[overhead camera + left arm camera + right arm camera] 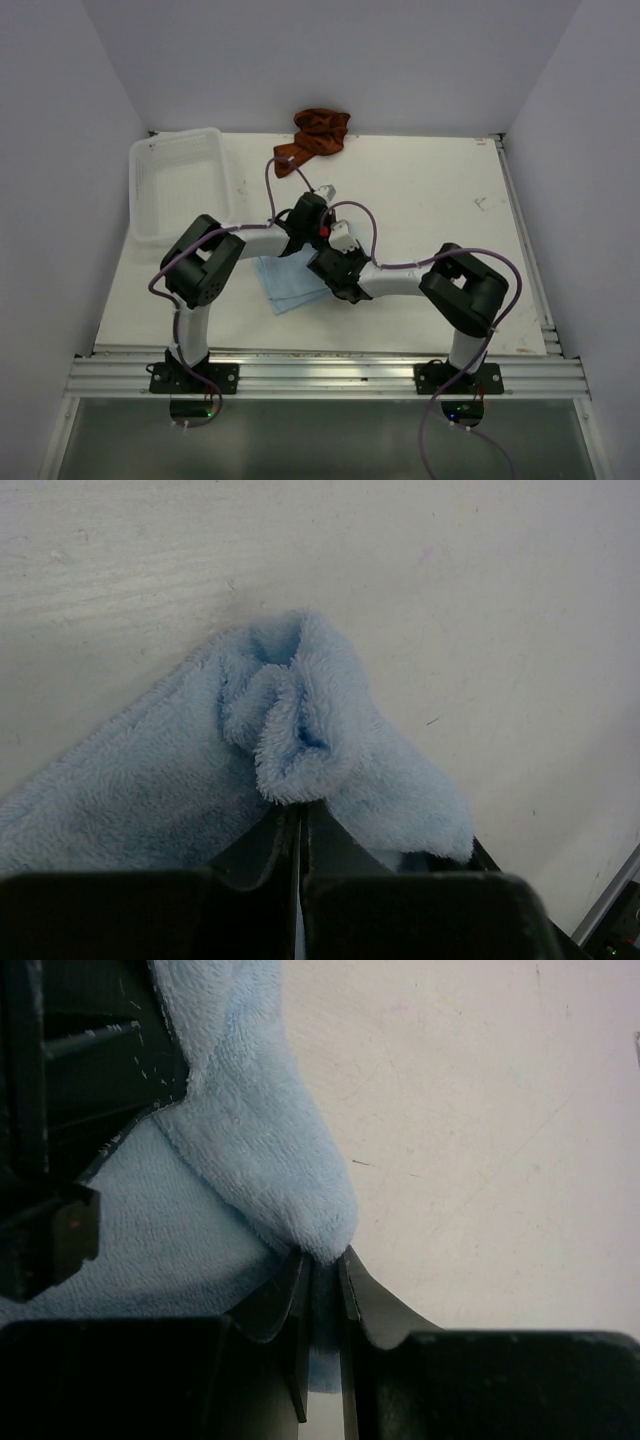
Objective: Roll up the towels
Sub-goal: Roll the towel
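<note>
The light blue towel (pixel 285 285) lies on the white table between the two arms. Both grippers meet over its far right edge. In the left wrist view my left gripper (pixel 299 805) is shut, and a puckered fold of blue towel (pixel 300 710) bunches up straight from its fingertips. My right gripper (pixel 322 1258) is shut on a corner of the same towel (pixel 250 1130), with blue cloth showing between its fingers. The rust towel (pixel 318 135) sits crumpled at the table's far edge, away from both grippers.
A white mesh basket (pixel 180 185) stands at the back left of the table. Part of the left arm's black body (pixel 80 1080) fills the upper left of the right wrist view, close beside the right gripper. Walls enclose the table on three sides.
</note>
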You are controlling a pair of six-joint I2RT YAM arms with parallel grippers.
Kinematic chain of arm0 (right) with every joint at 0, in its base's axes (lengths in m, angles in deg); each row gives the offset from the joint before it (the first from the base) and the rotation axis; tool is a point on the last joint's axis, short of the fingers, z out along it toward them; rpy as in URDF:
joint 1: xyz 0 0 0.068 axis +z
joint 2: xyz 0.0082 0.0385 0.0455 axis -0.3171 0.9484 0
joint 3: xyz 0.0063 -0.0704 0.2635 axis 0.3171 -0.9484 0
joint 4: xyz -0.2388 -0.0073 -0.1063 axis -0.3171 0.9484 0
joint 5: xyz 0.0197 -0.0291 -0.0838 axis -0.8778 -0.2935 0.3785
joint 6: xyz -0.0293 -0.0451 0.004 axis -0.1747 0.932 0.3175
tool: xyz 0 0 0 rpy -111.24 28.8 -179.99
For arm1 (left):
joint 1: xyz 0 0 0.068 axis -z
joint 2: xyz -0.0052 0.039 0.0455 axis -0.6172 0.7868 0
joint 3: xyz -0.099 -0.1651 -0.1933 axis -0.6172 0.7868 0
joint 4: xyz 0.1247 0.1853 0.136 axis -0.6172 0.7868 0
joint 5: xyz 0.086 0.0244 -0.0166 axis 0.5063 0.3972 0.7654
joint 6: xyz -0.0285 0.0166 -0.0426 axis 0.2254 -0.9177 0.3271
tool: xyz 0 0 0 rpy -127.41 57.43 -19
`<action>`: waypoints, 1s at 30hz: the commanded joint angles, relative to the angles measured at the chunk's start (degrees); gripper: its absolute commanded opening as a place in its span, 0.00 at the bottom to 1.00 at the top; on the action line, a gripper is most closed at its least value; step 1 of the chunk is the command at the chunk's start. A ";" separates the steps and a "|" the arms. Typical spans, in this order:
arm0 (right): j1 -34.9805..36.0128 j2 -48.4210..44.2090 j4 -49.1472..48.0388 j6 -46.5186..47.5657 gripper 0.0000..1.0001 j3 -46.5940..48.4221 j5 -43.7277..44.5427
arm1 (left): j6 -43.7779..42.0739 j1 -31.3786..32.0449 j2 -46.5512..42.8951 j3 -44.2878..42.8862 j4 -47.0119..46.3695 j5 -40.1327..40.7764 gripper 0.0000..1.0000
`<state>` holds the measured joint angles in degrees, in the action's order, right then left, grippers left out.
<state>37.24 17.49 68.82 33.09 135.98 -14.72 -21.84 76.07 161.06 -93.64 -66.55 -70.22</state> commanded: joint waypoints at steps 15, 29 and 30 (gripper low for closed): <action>0.35 -11.55 0.36 -2.06 0.41 -1.55 -7.84 | -0.98 0.36 -0.86 3.09 -1.94 3.21 0.00; -17.47 -29.40 -8.15 -10.93 0.50 -13.84 -40.34 | -0.98 0.37 -1.12 3.44 -2.12 3.38 0.00; -19.06 -29.24 -10.51 -11.02 0.50 -14.46 -42.80 | -0.98 0.37 -1.12 3.44 -2.20 3.29 0.00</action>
<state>22.59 -10.26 64.82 25.94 124.07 -44.49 -21.84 76.13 160.84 -91.54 -69.98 -69.06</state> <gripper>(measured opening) 0.502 0.012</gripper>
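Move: The right fingers hold the towel's rolled edge near its near end; the middle of that edge lies about 3 cm ahead of them and 1 cm left, roughly 1 cm lower. The towel's flat part is centred some 13 cm left and 1 cm back, and the brown towel about 28 cm ahead and 13 cm left. From the left hand, shut at the roll's far end, the rolled edge's middle is some 2 cm back and 4 cm right, at about its height. Keep the left gripper shut and still on the far end of the roll. Open the right fingers to about half so the towel's near end comes free, lift roughly 6 cm while easing back and slightly left, then swing forward and right, rolling the hand some 35 degrees, left side up, as the wrist goes out to the right. ##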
